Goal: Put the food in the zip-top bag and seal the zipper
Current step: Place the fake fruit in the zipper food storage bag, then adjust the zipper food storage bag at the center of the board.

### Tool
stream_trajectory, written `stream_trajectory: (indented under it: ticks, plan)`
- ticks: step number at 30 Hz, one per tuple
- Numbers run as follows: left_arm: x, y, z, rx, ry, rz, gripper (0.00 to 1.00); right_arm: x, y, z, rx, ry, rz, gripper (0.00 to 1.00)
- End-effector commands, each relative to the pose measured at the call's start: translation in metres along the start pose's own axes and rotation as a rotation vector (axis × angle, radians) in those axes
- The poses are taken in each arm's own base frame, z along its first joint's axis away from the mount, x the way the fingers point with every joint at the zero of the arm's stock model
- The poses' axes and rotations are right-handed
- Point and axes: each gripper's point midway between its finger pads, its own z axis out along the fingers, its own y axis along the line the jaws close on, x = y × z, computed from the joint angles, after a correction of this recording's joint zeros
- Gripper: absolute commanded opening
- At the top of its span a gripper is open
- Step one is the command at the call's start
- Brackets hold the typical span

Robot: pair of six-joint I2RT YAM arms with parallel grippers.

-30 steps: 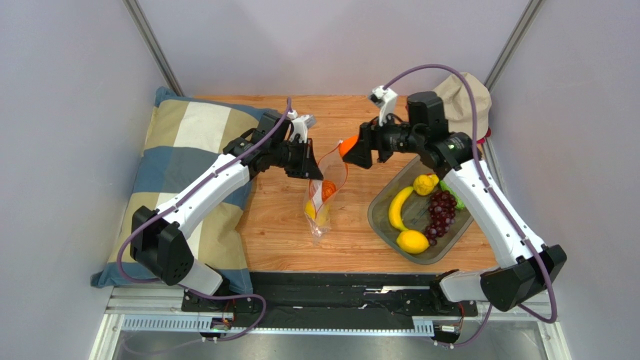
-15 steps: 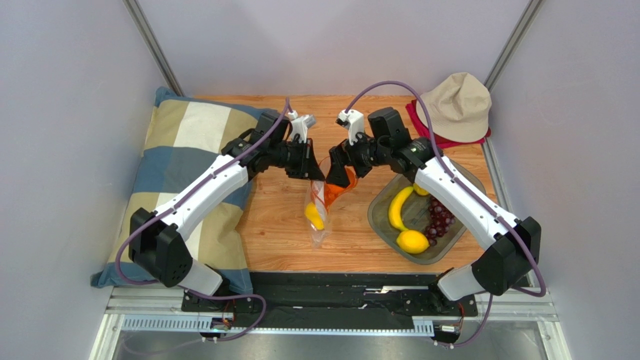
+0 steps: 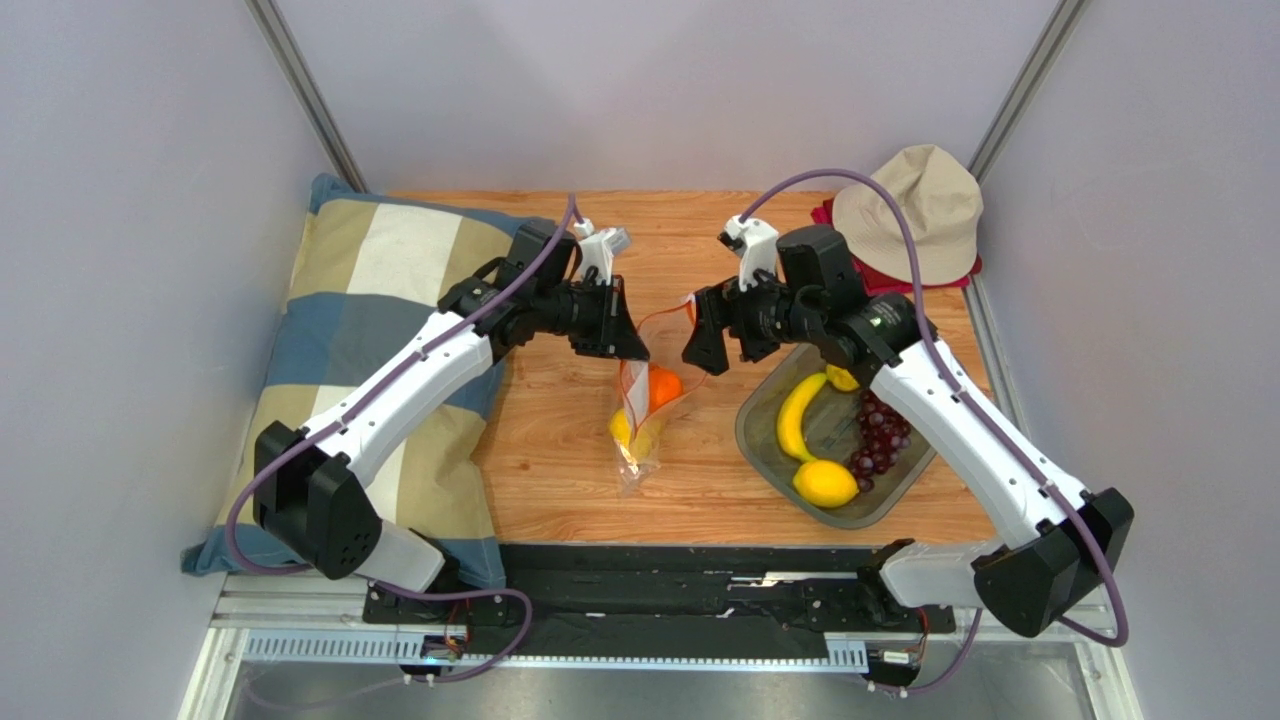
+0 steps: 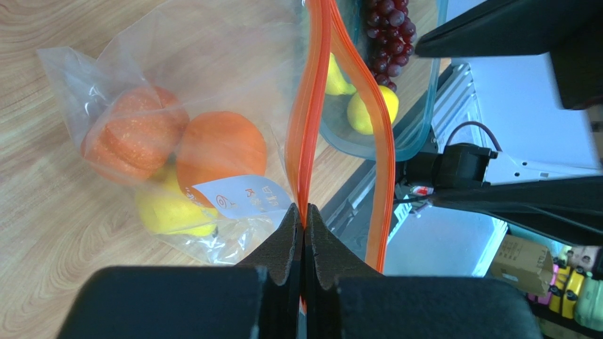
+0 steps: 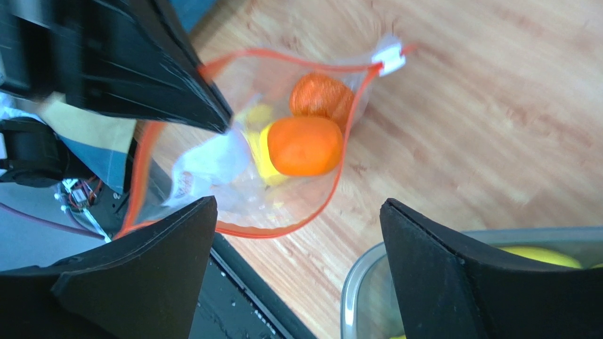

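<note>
The clear zip-top bag [image 3: 643, 420] hangs with its mouth open. My left gripper [image 3: 630, 339] is shut on the orange-red zipper [image 4: 312, 106] strip of one lip. Inside the bag lie an orange [image 5: 304, 145], a small pumpkin [image 5: 322, 95] and a yellow fruit [image 4: 166, 212] behind the white label [image 4: 244, 201]. The white slider [image 5: 388, 58] sits at the far end of the mouth. My right gripper [image 3: 705, 341] hovers just right of the mouth, open and empty. A banana [image 3: 796, 416], a lemon [image 3: 827, 483] and grapes [image 3: 876, 435] lie in the tray.
The grey translucent tray [image 3: 759, 438] stands right of the bag, under my right arm. A checked pillow [image 3: 376, 300] covers the table's left side. A beige hat [image 3: 917, 210] rests on a red cloth [image 3: 831, 225] at the back right.
My right gripper carried the orange over the bag mouth, let it drop inside, and drew back to the right, open. The left gripper has kept its hold on the zipper strip.
</note>
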Motion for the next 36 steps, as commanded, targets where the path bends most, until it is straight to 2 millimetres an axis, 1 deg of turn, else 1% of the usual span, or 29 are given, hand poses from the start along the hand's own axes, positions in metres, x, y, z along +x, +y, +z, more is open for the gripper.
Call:
stream_trajectory:
  ticks: [1,2,3,5,7,8,9,10,11,12,13,14,15,16,17,18,19,20,21,22,23,24,25,26,27,29,32,33,36]
  plan:
    - [-0.016,-0.021,-0.015,0.048,-0.065,0.056,0.00,0.033,-0.017,0.020,0.058,0.105,0.086,0.88]
    - [-0.017,-0.022,-0.016,0.047,-0.070,0.059,0.00,0.036,-0.018,0.022,0.059,0.120,0.093,0.87]
    - [-0.017,-0.022,-0.018,0.044,-0.073,0.062,0.00,0.040,-0.021,0.023,0.061,0.139,0.110,0.83]
    - [-0.018,-0.025,-0.022,0.045,-0.084,0.069,0.00,0.047,-0.017,0.026,0.021,0.177,0.153,0.76]
    - [-0.018,-0.029,-0.027,0.054,-0.094,0.090,0.00,0.053,-0.015,0.024,-0.004,0.204,0.185,0.59]
    - [-0.020,-0.032,-0.030,0.061,-0.101,0.105,0.00,0.052,-0.011,0.021,-0.024,0.201,0.202,0.43]
    - [-0.019,-0.032,-0.033,0.051,-0.098,0.110,0.00,0.046,-0.009,0.017,-0.049,0.182,0.231,0.10]
    - [-0.021,-0.028,-0.036,0.021,-0.108,0.138,0.00,0.040,-0.001,0.012,-0.089,0.170,0.244,0.00]
    - [-0.027,-0.031,-0.042,0.008,-0.124,0.164,0.00,0.023,0.005,0.003,-0.110,0.125,0.240,0.00]
    - [-0.022,-0.028,-0.046,-0.022,-0.098,0.163,0.00,0.011,0.008,-0.003,-0.125,0.096,0.262,0.00]
    - [-0.024,-0.023,-0.052,-0.060,-0.100,0.198,0.00,0.002,0.016,-0.011,-0.166,0.076,0.264,0.00]
    - [-0.029,-0.026,-0.060,-0.082,-0.115,0.219,0.00,-0.011,0.022,-0.019,-0.186,0.043,0.253,0.00]
    - [-0.024,-0.019,-0.065,-0.122,-0.095,0.220,0.00,-0.013,0.028,-0.025,-0.203,0.035,0.248,0.00]
    - [-0.027,-0.008,-0.072,-0.201,-0.112,0.255,0.00,-0.013,0.029,-0.026,-0.206,0.034,0.249,0.00]
    - [-0.028,-0.002,-0.077,-0.245,-0.112,0.268,0.00,-0.010,0.027,-0.026,-0.198,0.043,0.246,0.00]
    - [-0.021,0.007,-0.080,-0.287,-0.084,0.276,0.00,-0.001,0.023,-0.022,-0.187,0.066,0.247,0.00]
    - [-0.021,0.020,-0.081,-0.348,-0.069,0.314,0.00,0.004,0.018,-0.018,-0.166,0.076,0.241,0.00]
    - [-0.015,0.029,-0.078,-0.376,-0.039,0.325,0.00,0.008,0.015,-0.014,-0.160,0.086,0.247,0.00]
    - [-0.007,0.039,-0.071,-0.394,0.011,0.336,0.01,0.017,0.012,-0.003,-0.167,0.104,0.259,0.00]
    - [-0.002,0.044,-0.067,-0.396,0.039,0.328,0.02,0.021,0.012,0.003,-0.178,0.113,0.254,0.00]
    - [0.008,0.049,-0.060,-0.388,0.073,0.313,0.08,0.025,0.010,0.009,-0.176,0.123,0.251,0.00]
    - [0.008,0.048,-0.054,-0.367,0.068,0.300,0.11,0.027,0.009,0.016,-0.183,0.127,0.235,0.00]
    - [0.010,0.043,-0.050,-0.326,0.065,0.286,0.16,0.033,0.004,0.025,-0.173,0.153,0.239,0.00]
    - [0.013,0.043,-0.046,-0.307,0.062,0.272,0.29,0.033,0.001,0.029,-0.169,0.157,0.232,0.00]
    - [0.005,0.034,-0.046,-0.276,0.010,0.268,0.40,0.033,0.000,0.030,-0.171,0.165,0.232,0.00]
    - [-0.001,0.027,-0.047,-0.251,-0.028,0.260,0.57,0.025,0.003,0.031,-0.191,0.158,0.232,0.00]
    - [-0.011,0.019,-0.050,-0.244,-0.058,0.249,0.64,0.012,0.007,0.028,-0.203,0.125,0.212,0.00]
    - [-0.009,0.021,-0.048,-0.249,-0.037,0.235,0.64,0.011,0.007,0.026,-0.204,0.126,0.209,0.00]
    - [-0.011,0.016,-0.048,-0.241,-0.025,0.211,0.64,0.011,0.010,0.022,-0.210,0.124,0.201,0.00]
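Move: The stretch of orange-zippered rim I want lies about 6 cm below my open right hand and 1 cm back; the white zip slider is some 5 cm forward and 5 cm below that hand. The orange in the bag is roughly 5 cm back, 4 cm left and 14 cm down; the banana, 6 cm back, 17 cm right and 18 cm down. From my left hand, still pinching the rim, that stretch is about 7 cm right, level fore and aft, 2 cm lower. I drop my right hand about 6 cm onto the near right side of the rim and pinch it shut, fingers tipping steeper, then lift back up and dip again, keeping hold. Meanwhile my left hand carries its side of the rim up and some 6 cm left, away from the right, tipping about 20 degrees steeper, then opens and sinks, letting go of the rim. ##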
